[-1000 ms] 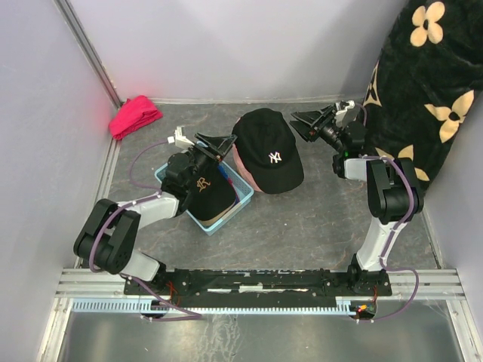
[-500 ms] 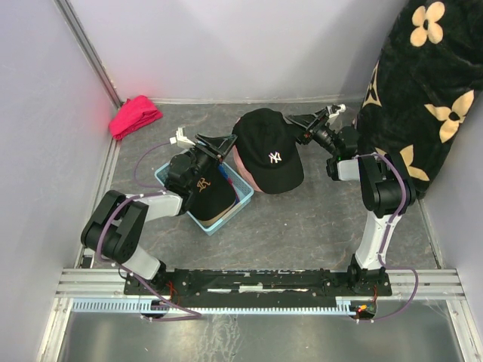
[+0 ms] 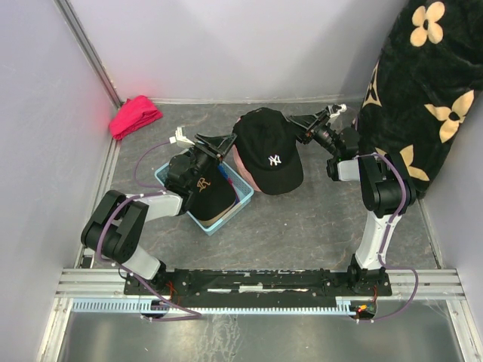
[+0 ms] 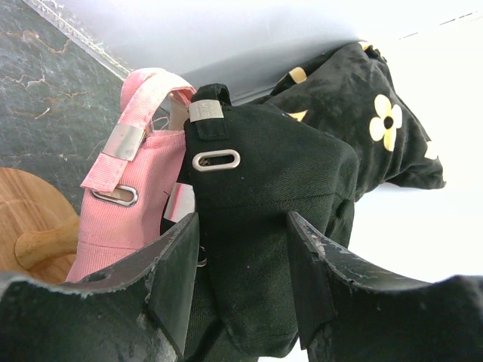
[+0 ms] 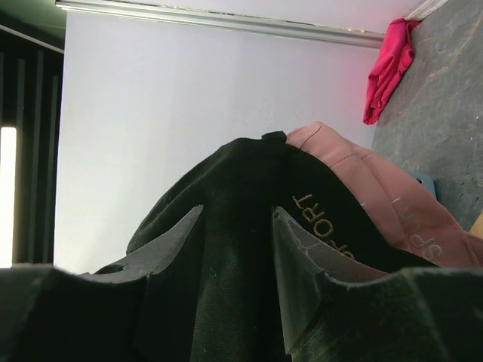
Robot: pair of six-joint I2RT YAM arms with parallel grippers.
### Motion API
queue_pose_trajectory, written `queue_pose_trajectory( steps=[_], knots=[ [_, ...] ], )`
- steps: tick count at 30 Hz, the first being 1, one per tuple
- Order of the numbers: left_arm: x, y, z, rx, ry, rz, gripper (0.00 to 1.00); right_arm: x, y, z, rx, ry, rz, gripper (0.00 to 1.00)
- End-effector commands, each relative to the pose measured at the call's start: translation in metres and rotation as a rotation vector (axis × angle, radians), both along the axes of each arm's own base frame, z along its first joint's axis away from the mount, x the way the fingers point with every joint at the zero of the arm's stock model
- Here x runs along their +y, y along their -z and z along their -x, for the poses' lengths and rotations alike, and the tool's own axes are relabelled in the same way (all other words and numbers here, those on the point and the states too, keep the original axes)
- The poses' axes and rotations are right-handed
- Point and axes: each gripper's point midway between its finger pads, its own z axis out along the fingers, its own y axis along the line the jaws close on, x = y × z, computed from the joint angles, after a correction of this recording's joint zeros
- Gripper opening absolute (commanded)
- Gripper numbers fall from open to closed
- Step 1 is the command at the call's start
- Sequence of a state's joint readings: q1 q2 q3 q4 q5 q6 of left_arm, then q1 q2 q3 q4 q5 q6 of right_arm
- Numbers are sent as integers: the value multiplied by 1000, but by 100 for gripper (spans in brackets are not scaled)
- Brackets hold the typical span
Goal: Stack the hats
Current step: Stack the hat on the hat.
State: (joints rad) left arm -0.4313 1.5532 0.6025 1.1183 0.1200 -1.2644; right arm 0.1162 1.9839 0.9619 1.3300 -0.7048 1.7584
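Observation:
A black cap (image 3: 264,147) with a white logo lies on top of a light pink cap (image 3: 238,163) at mid-table. My left gripper (image 3: 226,142) is at its left rear. In the left wrist view the jaws (image 4: 241,219) are apart astride a fold of the black cap (image 4: 272,166), next to the pink cap's strap (image 4: 128,143). My right gripper (image 3: 296,122) is at the cap's right rear, its jaws (image 5: 238,210) apart astride the black crown (image 5: 226,173). Another black cap (image 3: 205,192) sits in a blue basket (image 3: 230,215) under my left arm.
A red-pink cloth bundle (image 3: 134,115) lies in the back left corner. A black blanket with cream flowers (image 3: 430,83) hangs at the right. A wooden stand (image 4: 30,226) shows beside the pink cap. Walls close the left and back sides.
My right gripper has moved left onto the black cap's rear edge and narrowed. The left jaws have narrowed on the cap's fabric. The caps have barely shifted.

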Motion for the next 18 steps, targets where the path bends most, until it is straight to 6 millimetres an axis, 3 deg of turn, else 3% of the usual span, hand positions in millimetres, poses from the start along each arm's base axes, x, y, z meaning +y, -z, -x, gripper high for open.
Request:
queue_pose_trajectory(
  steps=[1, 6, 12, 18],
  knots=[
    [0, -19, 4, -55, 22, 49, 55, 2, -25, 15, -117, -21, -17, 47],
    [-2, -23, 3, -64, 29, 54, 50, 2, -28, 13, -116, -17, -26, 40],
    [-4, -21, 0, -56, 33, 57, 40, 3, -35, 8, -124, -23, -37, 23],
    [-4, -13, -4, -28, 20, 58, 26, 6, -28, 3, -102, -27, -27, 4]
  ],
)
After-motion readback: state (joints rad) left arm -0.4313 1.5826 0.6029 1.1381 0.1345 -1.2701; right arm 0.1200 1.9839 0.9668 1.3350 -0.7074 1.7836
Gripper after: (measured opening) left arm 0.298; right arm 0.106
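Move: The black NY hat, draped over the pink hats on the wooden stand, has its middle about 9 cm right of the left hand and 4 cm back, a little below it. The same spot lies some 6 cm left of the right hand and 8 cm back. The pink hat under it sits about 7 cm right of the left hand, 5 cm back and 5 cm down. The blue basket is roughly 8 cm to that hand's left, 9 cm back and 22 cm down. The black NY hat's back rim is gathered from both sides: the right fingers, already about half open, close nearly shut on its right rear edge while that hand stays in place. The left fingers close from over half open to about a third at the left rear edge, and that hand sinks barely 1 cm at the end. Neither wrist turns noticeably. ##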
